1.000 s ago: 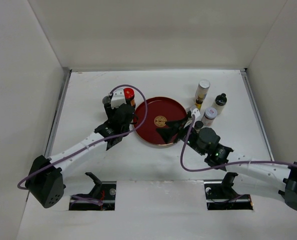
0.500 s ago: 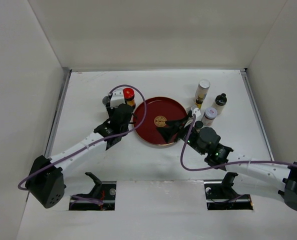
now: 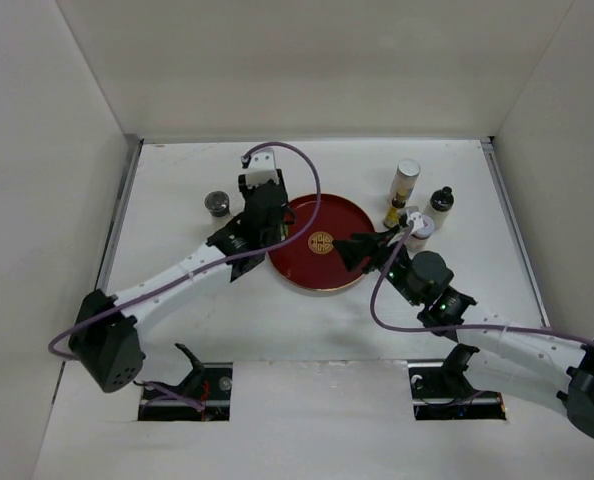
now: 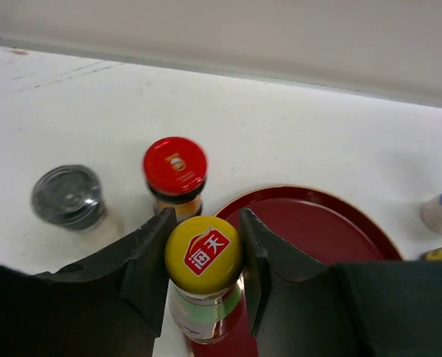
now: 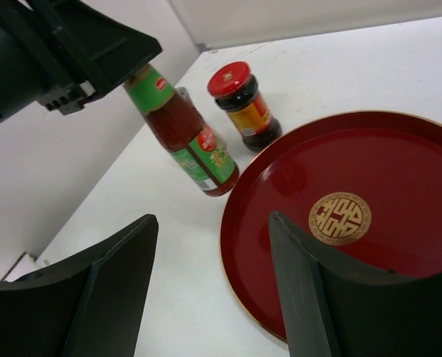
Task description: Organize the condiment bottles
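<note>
My left gripper (image 4: 205, 232) is shut on the yellow cap of a green-labelled sauce bottle (image 4: 203, 253), which hangs tilted at the left rim of the round dark-red tray (image 3: 322, 268). Just beyond it stand a red-capped jar (image 4: 175, 167) and a silver-lidded shaker (image 4: 68, 197). In the top view this gripper (image 3: 267, 222) hides the bottle and the jar. My right gripper (image 5: 213, 282) is open and empty, high over the tray's right half, facing the held bottle (image 5: 184, 134).
To the tray's right stand a cream silver-topped cylinder (image 3: 405, 180), a dark black-capped bottle (image 3: 440, 203) and a white-lidded jar (image 3: 420, 226). The silver-lidded shaker (image 3: 217, 204) stands alone left of the tray. White walls enclose the table on three sides.
My left gripper closed on the yellow-capped bottle and shifted right and farther back, to the tray's left rim. My right gripper drew back to the right and narrowed a little.
</note>
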You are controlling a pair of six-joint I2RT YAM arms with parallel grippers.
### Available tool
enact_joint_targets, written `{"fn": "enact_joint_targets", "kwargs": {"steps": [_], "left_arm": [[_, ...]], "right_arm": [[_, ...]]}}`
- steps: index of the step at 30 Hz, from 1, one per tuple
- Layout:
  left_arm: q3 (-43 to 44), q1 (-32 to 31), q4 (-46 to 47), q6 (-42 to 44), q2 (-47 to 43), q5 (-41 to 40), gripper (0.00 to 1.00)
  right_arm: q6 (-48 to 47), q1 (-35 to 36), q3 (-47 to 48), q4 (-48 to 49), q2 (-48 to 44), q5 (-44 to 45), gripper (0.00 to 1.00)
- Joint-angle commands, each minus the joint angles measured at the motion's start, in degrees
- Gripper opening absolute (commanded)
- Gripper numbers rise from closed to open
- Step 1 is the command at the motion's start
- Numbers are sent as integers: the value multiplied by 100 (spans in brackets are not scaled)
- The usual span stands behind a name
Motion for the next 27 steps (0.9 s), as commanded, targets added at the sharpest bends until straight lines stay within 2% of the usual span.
{"fn": "enact_joint_targets", "kwargs": {"steps": [1, 10, 16, 19, 22, 25, 27], "left_arm": [[641, 131, 1231, 86, 425, 270, 14], [2091, 360, 1523, 95, 2254, 982, 14], [2663, 422, 1567, 103, 3089, 1167, 14], [2734, 475, 1611, 69, 3327, 1272, 20], [2550, 475, 1786, 59, 3354, 1246, 37], [2304, 466, 1874, 59, 3214, 1202, 64], [2164, 440, 1848, 51, 3047, 1185, 78]], "right_arm": [[248, -169, -71, 393, -212, 101, 68], [389, -354, -88, 332, -98, 224, 69], [389, -363, -71, 296, -71, 233, 69], [380, -354, -62, 296, -71, 206, 69], [371, -363, -62, 296, -54, 206, 69], [380, -363, -62, 296, -62, 206, 70], [380, -363, -62, 296, -62, 198, 70]]}}
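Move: Ahead of the left hand, which already holds the yellow-capped sauce bottle by its neck, the spot near the red tray's far rim lies about 12 cm out, 10 cm to the right and 20 cm down. The tray's centre is roughly 2 cm ahead and 13 cm right; the red-capped jar 10 cm ahead and 3 cm left, the grinder 8 cm ahead and 13 cm left. From the right hand that spot is some 26 cm ahead, 8 cm left. Carrying the upright sauce bottle forward and to the right over the tray, the left hand travels about 16 cm while sinking some 7 cm, turning slightly clockwise, to set it down near the far rim. There the fingers open wide, let go of the bottle and start to rise. The empty right hand edges about 2 cm right and forward. ##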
